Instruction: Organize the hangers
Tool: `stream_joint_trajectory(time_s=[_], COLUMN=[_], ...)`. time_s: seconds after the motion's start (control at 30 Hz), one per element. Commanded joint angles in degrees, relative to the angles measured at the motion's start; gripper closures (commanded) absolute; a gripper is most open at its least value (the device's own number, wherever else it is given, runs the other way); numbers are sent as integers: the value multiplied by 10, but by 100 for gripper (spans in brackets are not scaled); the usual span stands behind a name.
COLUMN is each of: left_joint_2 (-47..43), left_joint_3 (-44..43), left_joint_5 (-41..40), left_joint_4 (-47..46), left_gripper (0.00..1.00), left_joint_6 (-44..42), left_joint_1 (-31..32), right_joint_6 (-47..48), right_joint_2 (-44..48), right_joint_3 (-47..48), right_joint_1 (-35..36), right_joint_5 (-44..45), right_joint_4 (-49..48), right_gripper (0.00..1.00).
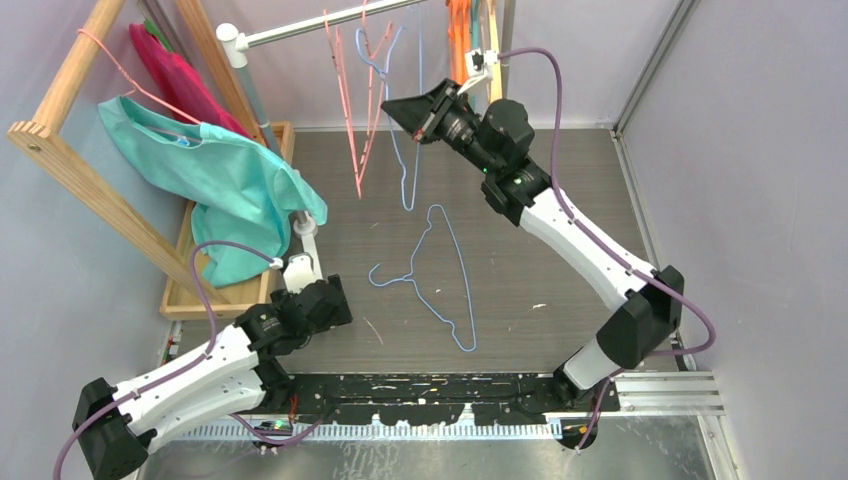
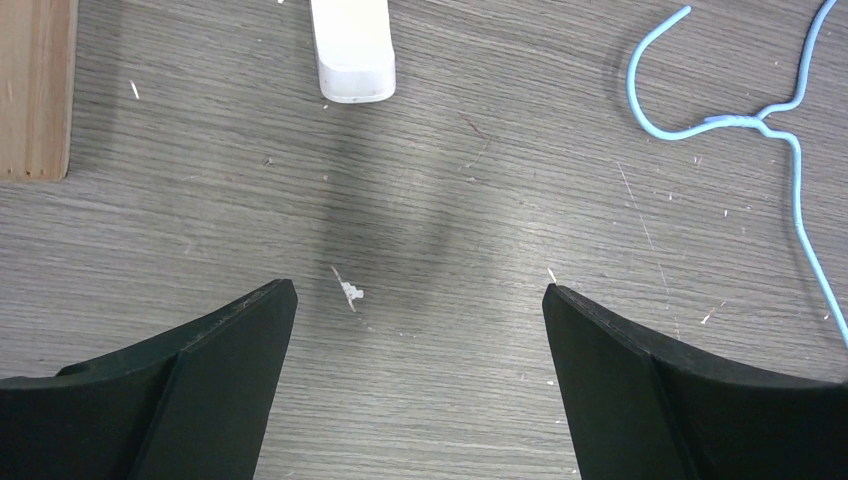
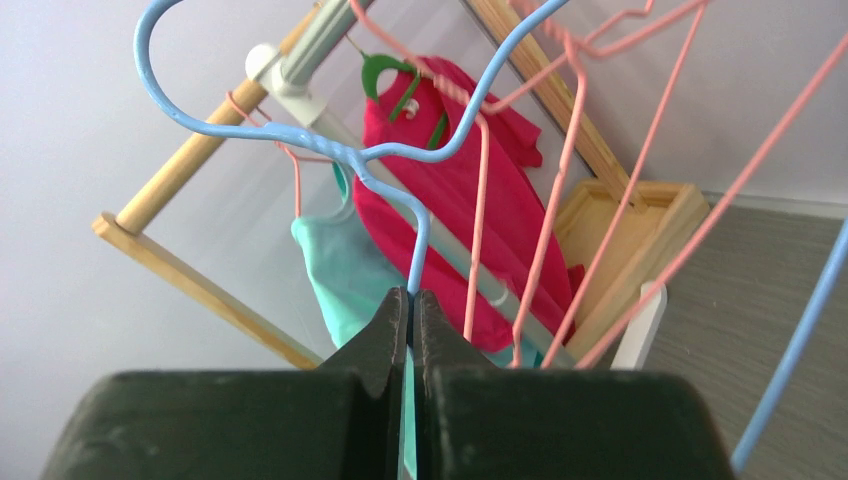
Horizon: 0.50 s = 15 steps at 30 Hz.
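My right gripper [image 1: 397, 106] [image 3: 410, 293] is shut on the neck of a light-blue wire hanger [image 1: 408, 170] [image 3: 300, 135], held up next to the silver rail [image 1: 320, 22]. I cannot tell whether its hook rests on the rail. Pink wire hangers [image 1: 352, 110] [image 3: 560, 200] dangle from the rail just left of it, and orange hangers [image 1: 458, 30] hang further right. A second light-blue wire hanger [image 1: 432, 275] [image 2: 790, 150] lies flat on the table. My left gripper [image 1: 325, 300] [image 2: 420, 295] hovers low over bare table to its left, open, nothing between its fingers.
A teal shirt [image 1: 220, 170] on a pink hanger drapes over the wooden frame [image 1: 70, 150] at left, with a red garment [image 1: 180, 80] behind. The rack's white foot [image 1: 305, 235] [image 2: 352, 50] and a wooden tray [image 1: 185, 290] lie just beyond my left gripper.
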<state>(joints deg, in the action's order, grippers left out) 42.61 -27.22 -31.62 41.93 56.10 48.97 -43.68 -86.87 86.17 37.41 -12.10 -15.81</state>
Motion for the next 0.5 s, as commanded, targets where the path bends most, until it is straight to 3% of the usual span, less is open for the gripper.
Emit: stream_joint_trajectory(time_s=[0.0, 0.47], left_joint_2=[3, 9], left_joint_3=[-28, -26], left_joint_5=[-22, -22], left_joint_4=[0, -2], left_gripper=[2, 2], left_joint_6=[-13, -21], left_joint_1=[-4, -10], right_joint_6=[-53, -134], right_joint_2=[-30, -142], right_joint_3=[84, 165], right_joint_1=[-22, -76], right_joint_5=[-68, -74], right_joint_4=[-73, -102], right_gripper=[99, 99])
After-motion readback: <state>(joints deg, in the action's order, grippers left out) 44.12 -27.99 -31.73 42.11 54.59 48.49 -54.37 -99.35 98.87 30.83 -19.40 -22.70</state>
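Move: The right gripper holds a blue hanger just under its neck. The rail spot for its hook lies about 13 cm ahead and 11 cm above this hand, neither left nor right. The two pink hangers hang some 5 cm left and 12 cm ahead, about level in height; the orange hangers are roughly 12 cm right and 15 cm ahead. From the left gripper the same rail spot is about 31 cm ahead, 14 cm right and 50 cm up. Keep the right gripper shut on the blue hanger and carry it forward about 6 cm to the rail, beside the pink hangers. Rise 3–4 cm on the way so the hook comes up to rail height, then ease down about 1 cm at the end while still going forward. Roll the wrist some 10 degrees, left side up. ##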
